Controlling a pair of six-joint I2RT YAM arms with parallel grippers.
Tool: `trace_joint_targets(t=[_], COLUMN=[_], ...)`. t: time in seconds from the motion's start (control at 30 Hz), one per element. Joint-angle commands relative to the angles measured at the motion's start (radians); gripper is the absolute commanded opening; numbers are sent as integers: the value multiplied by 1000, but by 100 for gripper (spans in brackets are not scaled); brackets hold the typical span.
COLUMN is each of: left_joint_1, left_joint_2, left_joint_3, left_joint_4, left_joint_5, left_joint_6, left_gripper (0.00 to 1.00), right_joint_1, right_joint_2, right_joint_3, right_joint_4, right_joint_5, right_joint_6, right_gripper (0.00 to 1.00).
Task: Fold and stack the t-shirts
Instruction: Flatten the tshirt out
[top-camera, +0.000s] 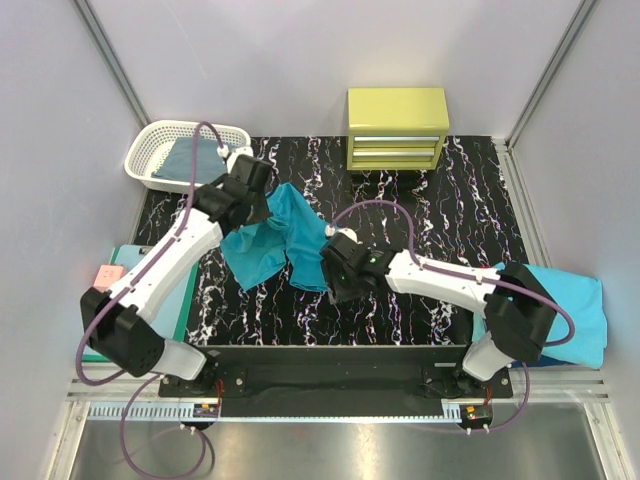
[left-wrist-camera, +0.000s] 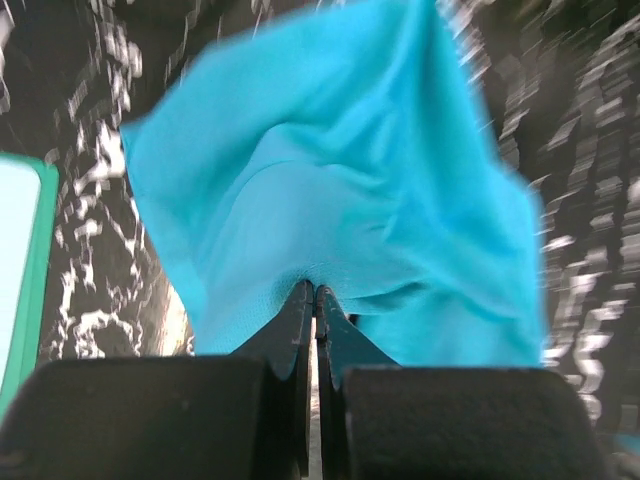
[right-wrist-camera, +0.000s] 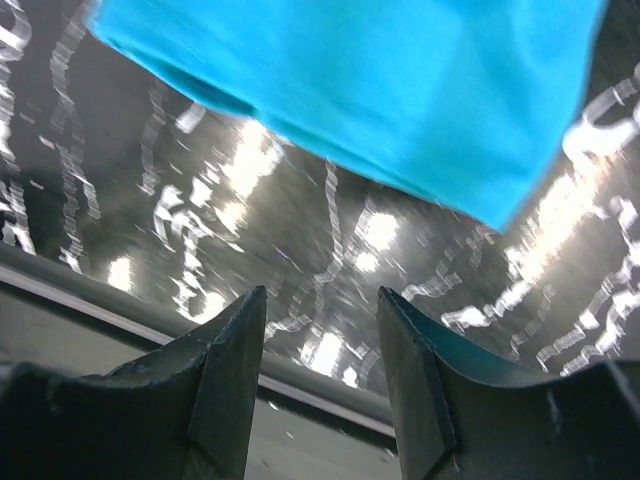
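A teal-turquoise t-shirt (top-camera: 272, 240) hangs bunched over the black marbled table, lifted at its upper edge. My left gripper (top-camera: 262, 203) is shut on it. In the left wrist view the fingertips (left-wrist-camera: 303, 297) pinch a fold of this cloth (left-wrist-camera: 340, 170), which fills most of the frame. My right gripper (top-camera: 337, 283) is just right of the shirt's lower edge, open and holding nothing. The right wrist view shows its gap (right-wrist-camera: 322, 298) over bare table, with the shirt's hem (right-wrist-camera: 380, 90) beyond the tips. A lighter turquoise t-shirt (top-camera: 578, 300) lies folded at the right edge.
A white basket (top-camera: 150, 150) at the back left holds dark blue cloth (top-camera: 192, 158). A yellow-green drawer cabinet (top-camera: 397, 128) stands at the back centre. A mint-green clipboard (top-camera: 125, 262) with a pink note (top-camera: 105, 273) lies left of the table. The metal front rail (right-wrist-camera: 120, 290) runs near the right gripper.
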Motion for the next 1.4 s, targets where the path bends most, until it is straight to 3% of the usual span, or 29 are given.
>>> trace_joint_targets(t=[0.0,0.67,0.93,1.13,1.37], left_joint_1=[-4,-6,-6,-6,-6], left_joint_2=[-56,-81,-87,-92,-99], left_joint_3=[165,198,183,172,154], left_joint_4=[-57,-83,-84,-83,-83], left_joint_5=[-13,-17,-8,-5,-3], left_joint_6=[34,68,71,74,76], left_gripper=[0,0,0,0,0], right_joint_1=[5,58,58,58,59], right_joint_2=[49,388,453,463,457], right_joint_3=[102,393,422,404,395], right_joint_4=[80,104,103,101,92], right_joint_5=[-44,-127,-116,-13,113], right_joint_6=[-22,-84,-65,-54,-48], right_gripper=[56,57,56,51,53])
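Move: The near-left corner of the shirt's loose hem lies about 10 cm left of the open right gripper, 5 cm ahead and some 6 cm lower. The hem's right corner is roughly 8 cm to the right of that gripper and 5 cm ahead; the left flap's near corner is about 11 cm left of the first corner, level with it. From the left gripper, already pinching the shirt aloft, the near-left corner is about 10 cm back, 8 cm right and 19 cm down. Keep the left fingers shut on the shirt, lift them about 8 cm almost straight up with a slight tilt of the fingers upward, then hold there, easing down a little at the end. Meanwhile sweep the half-open right gripper some 11 cm left along the hem and a little forward, then sink to about 5 cm below its start and edge forward to the near-left hem corner, fingers still apart. ##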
